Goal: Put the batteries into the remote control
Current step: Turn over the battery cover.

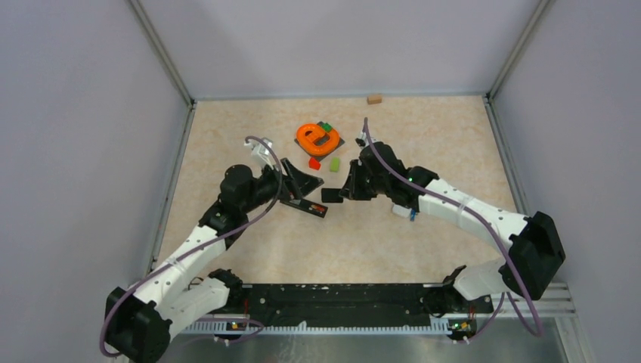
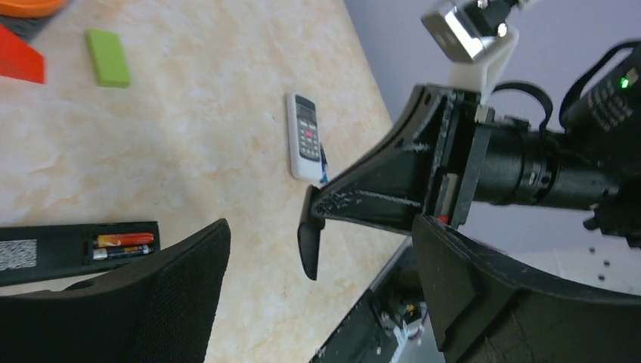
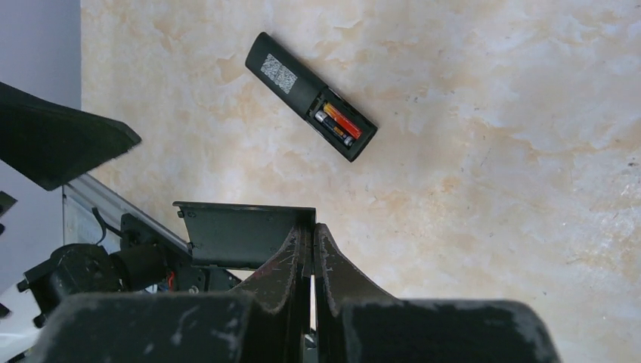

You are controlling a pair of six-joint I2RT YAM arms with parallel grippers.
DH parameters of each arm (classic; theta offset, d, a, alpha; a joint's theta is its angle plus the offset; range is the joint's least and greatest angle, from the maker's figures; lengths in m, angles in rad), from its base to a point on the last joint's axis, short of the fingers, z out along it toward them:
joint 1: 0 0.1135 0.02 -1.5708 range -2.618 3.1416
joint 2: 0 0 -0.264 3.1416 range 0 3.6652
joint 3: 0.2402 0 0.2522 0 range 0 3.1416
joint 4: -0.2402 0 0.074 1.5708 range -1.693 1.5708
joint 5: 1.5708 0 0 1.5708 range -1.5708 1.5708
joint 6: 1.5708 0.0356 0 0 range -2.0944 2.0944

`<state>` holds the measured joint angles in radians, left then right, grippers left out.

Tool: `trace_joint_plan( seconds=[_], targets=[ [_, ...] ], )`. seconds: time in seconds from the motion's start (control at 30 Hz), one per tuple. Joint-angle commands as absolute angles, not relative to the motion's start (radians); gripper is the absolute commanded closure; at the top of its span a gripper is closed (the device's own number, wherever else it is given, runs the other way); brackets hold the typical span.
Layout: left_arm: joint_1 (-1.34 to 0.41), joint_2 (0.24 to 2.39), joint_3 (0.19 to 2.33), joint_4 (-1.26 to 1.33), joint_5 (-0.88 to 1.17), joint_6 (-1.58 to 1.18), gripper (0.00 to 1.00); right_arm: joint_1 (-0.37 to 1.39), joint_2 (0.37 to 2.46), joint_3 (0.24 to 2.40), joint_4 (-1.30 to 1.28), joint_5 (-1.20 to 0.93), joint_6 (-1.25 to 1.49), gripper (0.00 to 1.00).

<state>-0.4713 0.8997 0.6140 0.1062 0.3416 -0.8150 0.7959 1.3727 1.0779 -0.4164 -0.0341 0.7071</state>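
Note:
The black remote control (image 3: 310,94) lies back-up on the table with its compartment uncovered. Two batteries (image 3: 338,121), one orange-red and one darker, sit side by side inside it; the left wrist view also shows these batteries (image 2: 125,243) in the remote control (image 2: 53,251). My left gripper (image 2: 325,295) stands open above and just behind the remote control, with nothing between its fingers. My right gripper (image 3: 311,231) is shut on the thin black battery cover (image 3: 246,234) and holds it above the table near the remote control (image 1: 306,206). In the top view the cover (image 1: 330,195) sits between both grippers.
A white remote (image 2: 306,136) lies beyond the right gripper. An orange ring toy (image 1: 317,138), a red block (image 1: 314,162) and a green block (image 1: 334,163) sit behind the remote. A small wooden block (image 1: 374,98) rests at the back wall.

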Motion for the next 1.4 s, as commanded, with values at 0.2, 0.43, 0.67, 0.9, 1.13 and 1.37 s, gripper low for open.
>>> trace_joint_plan(
  seconds=[0.2, 0.43, 0.67, 0.9, 1.13, 1.37],
  targets=[
    [-0.474, 1.02, 0.653, 0.258, 0.628, -0.769, 0.41, 0.789, 1.359, 1.162, -0.44, -0.081, 0.696, 1.0],
    [-0.475, 1.063, 0.653, 0.308, 0.72, -0.793, 0.73, 0.789, 1.366, 1.167, -0.427, -0.098, 0.7, 1.0],
    [-0.475, 1.094, 0.671, 0.282, 0.732, -0.764, 0.72, 0.788, 1.363, 1.178, -0.425, -0.091, 0.702, 1.0],
    [-0.475, 1.089, 0.703, 0.235, 0.675, -0.651, 1.0, 0.778, 1.342, 1.169, -0.434, -0.094, 0.708, 0.84],
    [-0.475, 1.061, 0.715, 0.392, 0.53, -0.334, 1.0, 0.628, 1.181, 1.073, -0.397, -0.253, 0.875, 0.21],
    [-0.488, 1.108, 0.692, 0.671, 0.589, 0.11, 1.0, 0.524, 1.095, 1.034, -0.257, -0.379, 1.207, 0.21]
  ],
)
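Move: The battery cover, held by its right end in the right hand's fingers, has its middle about 7 cm to the left hand's right, 2 cm back and 4 cm below it. From that hand, the remote lies some 19 cm below, 4 cm ahead and 1 cm left; the green block is 21 cm ahead and 9 cm right, also on the table. From the right hand, the cover's middle is about 4 cm left, level with it. Rightward, back and slightly down, the left hand eases about 5 cm in, turning some 20 degrees clockwise, and shuts its open fingers on the cover's free left end while the right hand holds nearly still. The right fingers then open and that hand leaves, up and to the right; the left keeps its pinch, lifting about 6 cm and forward as its fingers tip upward. ##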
